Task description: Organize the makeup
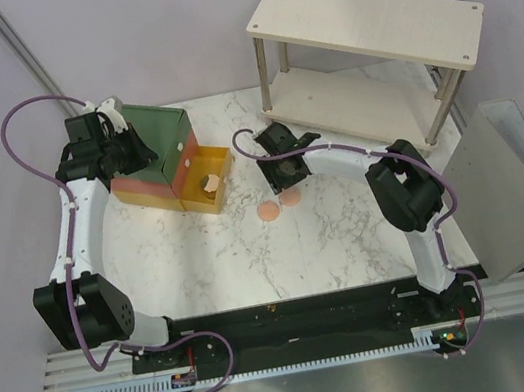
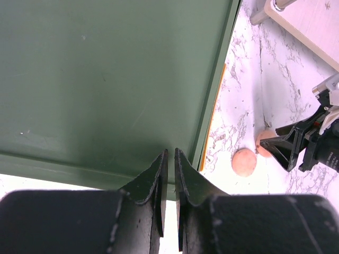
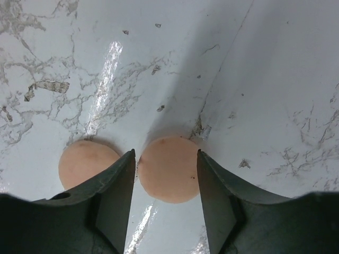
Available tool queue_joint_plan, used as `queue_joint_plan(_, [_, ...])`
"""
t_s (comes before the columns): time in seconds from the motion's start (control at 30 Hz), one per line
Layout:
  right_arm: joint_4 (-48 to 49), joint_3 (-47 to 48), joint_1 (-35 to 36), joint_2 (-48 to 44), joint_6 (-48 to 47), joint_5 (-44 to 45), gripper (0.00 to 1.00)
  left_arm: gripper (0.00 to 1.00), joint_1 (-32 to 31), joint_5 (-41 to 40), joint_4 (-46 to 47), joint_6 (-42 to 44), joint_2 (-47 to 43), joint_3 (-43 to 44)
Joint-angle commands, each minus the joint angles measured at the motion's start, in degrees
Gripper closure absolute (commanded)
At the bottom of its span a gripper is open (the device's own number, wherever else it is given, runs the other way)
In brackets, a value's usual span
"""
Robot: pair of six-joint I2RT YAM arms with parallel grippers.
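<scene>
Two pink round discs of the makeup lie side by side on the marble table. My right gripper (image 3: 166,153) is open and reaches down over one disc (image 3: 169,169), a finger on each side of it and close to its edges. The other disc (image 3: 85,161) lies just outside the left finger. The top view shows the right gripper (image 1: 287,183) over the straddled disc (image 1: 290,197), with the other disc (image 1: 270,212) beside it. My left gripper (image 2: 170,153) is shut, with only a thin slit between its fingers, and sits against the green top of the drawer box (image 2: 106,79). Nothing is in it.
The drawer box (image 1: 155,134) stands at the back left. Its yellow drawer (image 1: 221,163) is pulled open toward the discs, and a small tan item (image 1: 209,182) lies inside. A wooden two-level shelf (image 1: 364,26) stands at the back right. A tilted metal sheet (image 1: 510,193) is at the right edge.
</scene>
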Motion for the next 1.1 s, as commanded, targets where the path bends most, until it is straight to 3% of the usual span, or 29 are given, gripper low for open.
queue_joint_plan(0.0, [1.7, -0.5, 0.2, 1.0, 1.4, -0.2, 0.46, 0.82, 0.1, -0.5, -7.4, 1.2, 0.6, -2.9])
queue_joint_plan(0.27, [0.9, -2.9, 0.1, 1.6, 2.6, -0.6, 0.52, 0.82, 0.1, -0.7, -7.3, 1.1, 0.4, -2.9])
queue_joint_plan(0.43, [1.3, -3.1, 0.1, 2.7, 2.9, -2.9, 0.79, 0.82, 0.1, -0.6, -7.3, 0.9, 0.5, -3.0])
queue_joint_plan(0.6, [3.8, -3.7, 0.1, 1.3, 3.0, -5.0, 1.00, 0.82, 0.1, -1.0, -7.3, 0.7, 0.4, -3.1])
queue_joint_plan(0.8, [6.4, -2.6, 0.1, -3.2, 2.8, -5.3, 1.00, 0.82, 0.1, -1.0, -7.3, 0.5, 0.1, -3.4])
queue_joint_plan(1.07, [6.5, 10.8, 0.2, -1.4, 4.8, -12.4, 1.00, 0.82, 0.1, -0.3, -6.7, 0.4, 0.2, -4.4])
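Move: The right-hand powder puff lies flat on the table almost under my open right fingers, about 3 cm down, roughly 2 cm back and 1 cm to the right. The other puff is some 5 cm back and 5 cm to the left of that hand, and the open yellow drawer's middle about 19 cm to its left and 5 cm ahead. From my left hand, the right-hand puff is roughly 33 cm to the right, 6 cm back and 20 cm down. I ease my right hand down about 2 cm and slightly back onto the right-hand puff and shut my half-open fingers, pinching the soft disc into a fold. Then, keeping the grip, I carry it up almost 5 cm, swinging about 4 cm left and 2 cm forward towards the yellow drawer, while the hand's left side rolls up some 10 degrees. ##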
